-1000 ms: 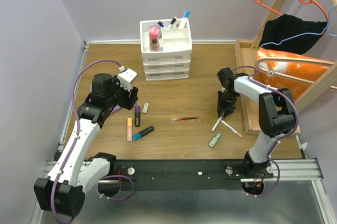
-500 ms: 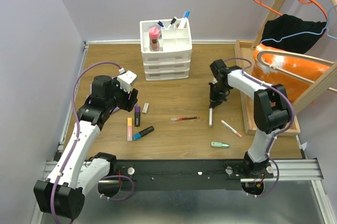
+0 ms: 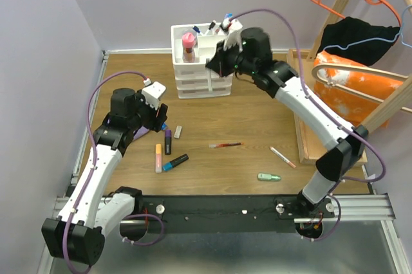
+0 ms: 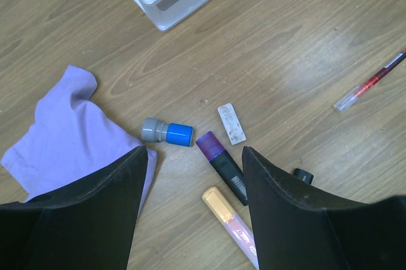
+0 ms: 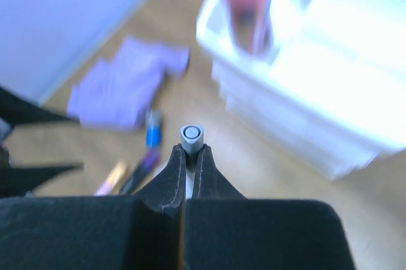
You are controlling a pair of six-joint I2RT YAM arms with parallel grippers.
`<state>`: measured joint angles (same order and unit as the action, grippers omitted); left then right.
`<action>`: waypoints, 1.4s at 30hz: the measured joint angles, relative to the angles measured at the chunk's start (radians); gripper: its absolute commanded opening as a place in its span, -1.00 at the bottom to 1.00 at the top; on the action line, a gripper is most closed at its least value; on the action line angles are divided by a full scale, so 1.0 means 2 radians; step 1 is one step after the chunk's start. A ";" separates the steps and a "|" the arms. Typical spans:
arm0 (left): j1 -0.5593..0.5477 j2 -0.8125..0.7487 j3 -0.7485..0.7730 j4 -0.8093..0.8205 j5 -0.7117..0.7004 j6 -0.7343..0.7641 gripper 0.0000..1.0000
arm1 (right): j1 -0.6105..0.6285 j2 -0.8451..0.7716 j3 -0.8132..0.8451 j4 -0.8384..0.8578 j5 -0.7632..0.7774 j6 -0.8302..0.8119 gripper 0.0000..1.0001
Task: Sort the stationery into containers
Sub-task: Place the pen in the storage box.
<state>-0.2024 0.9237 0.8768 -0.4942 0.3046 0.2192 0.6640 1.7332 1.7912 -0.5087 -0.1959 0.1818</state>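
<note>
My right gripper (image 3: 216,64) is shut on a grey pen (image 5: 191,135), seen end-on between the pads, and hangs in front of the white drawer organiser (image 3: 201,85), beside its top compartments (image 5: 317,61). My left gripper (image 4: 193,213) stands open well above a purple highlighter (image 4: 222,167) and an orange one (image 4: 229,220), touching neither. A blue-capped stub (image 4: 167,132) and a white eraser (image 4: 231,123) lie just ahead of it. On the table are also a black and blue marker (image 3: 175,162), a red pen (image 3: 225,145), a pink-tipped pen (image 3: 283,157) and a green piece (image 3: 269,176).
A purple cloth (image 4: 66,127) lies under my left finger. A pink bottle (image 3: 188,45) and several markers stand in the organiser's top. A wooden frame (image 3: 301,129) with an orange bag (image 3: 360,91), a black cloth and hangers fills the right side.
The right gripper shut on the grey pen at the table's right, lifted it and swung up and left to the organiser. The left arm has not moved.
</note>
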 measured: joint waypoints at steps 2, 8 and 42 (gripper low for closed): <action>0.003 0.000 0.000 0.000 0.000 0.000 0.40 | -0.005 -0.024 -0.006 0.061 0.006 -0.024 -0.99; 0.009 0.000 0.000 0.000 0.000 -0.001 0.40 | -0.012 -0.045 -0.017 0.295 0.084 -0.106 -0.99; 0.026 0.015 -0.001 0.049 0.002 -0.022 0.40 | -0.078 0.209 0.141 0.336 0.239 -0.133 -0.99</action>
<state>-0.1497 0.9546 0.8745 -0.3969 0.3084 0.1749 0.5087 2.1506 2.0727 0.1638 0.2813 -0.0849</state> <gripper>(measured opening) 0.698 0.025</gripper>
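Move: The right hand already holds the pen, in front of the storage box. The box's right-hand pen compartment lies about 23 cm ahead, 6 cm to the right and 7 cm below. The blue-capped pens stand roughly 26 cm ahead and 8 cm right, the black-capped pen 25 cm ahead and 2 cm right, the pink-capped bottle 12 cm ahead and 9 cm left. From the left hand the compartment is some 33 cm ahead, 24 cm right, about level. Keep the right gripper shut on the pen. Raise it steeply, about 20 cm, tipping the fingers up, then carry it forward over the right-hand compartment and lower it some 15 cm towards the blue-capped pens, ending 23 cm farther out and a little to the right. Swing the fingers clockwise and leave them about level. Ease the open, empty left gripper forward about 2 cm. ##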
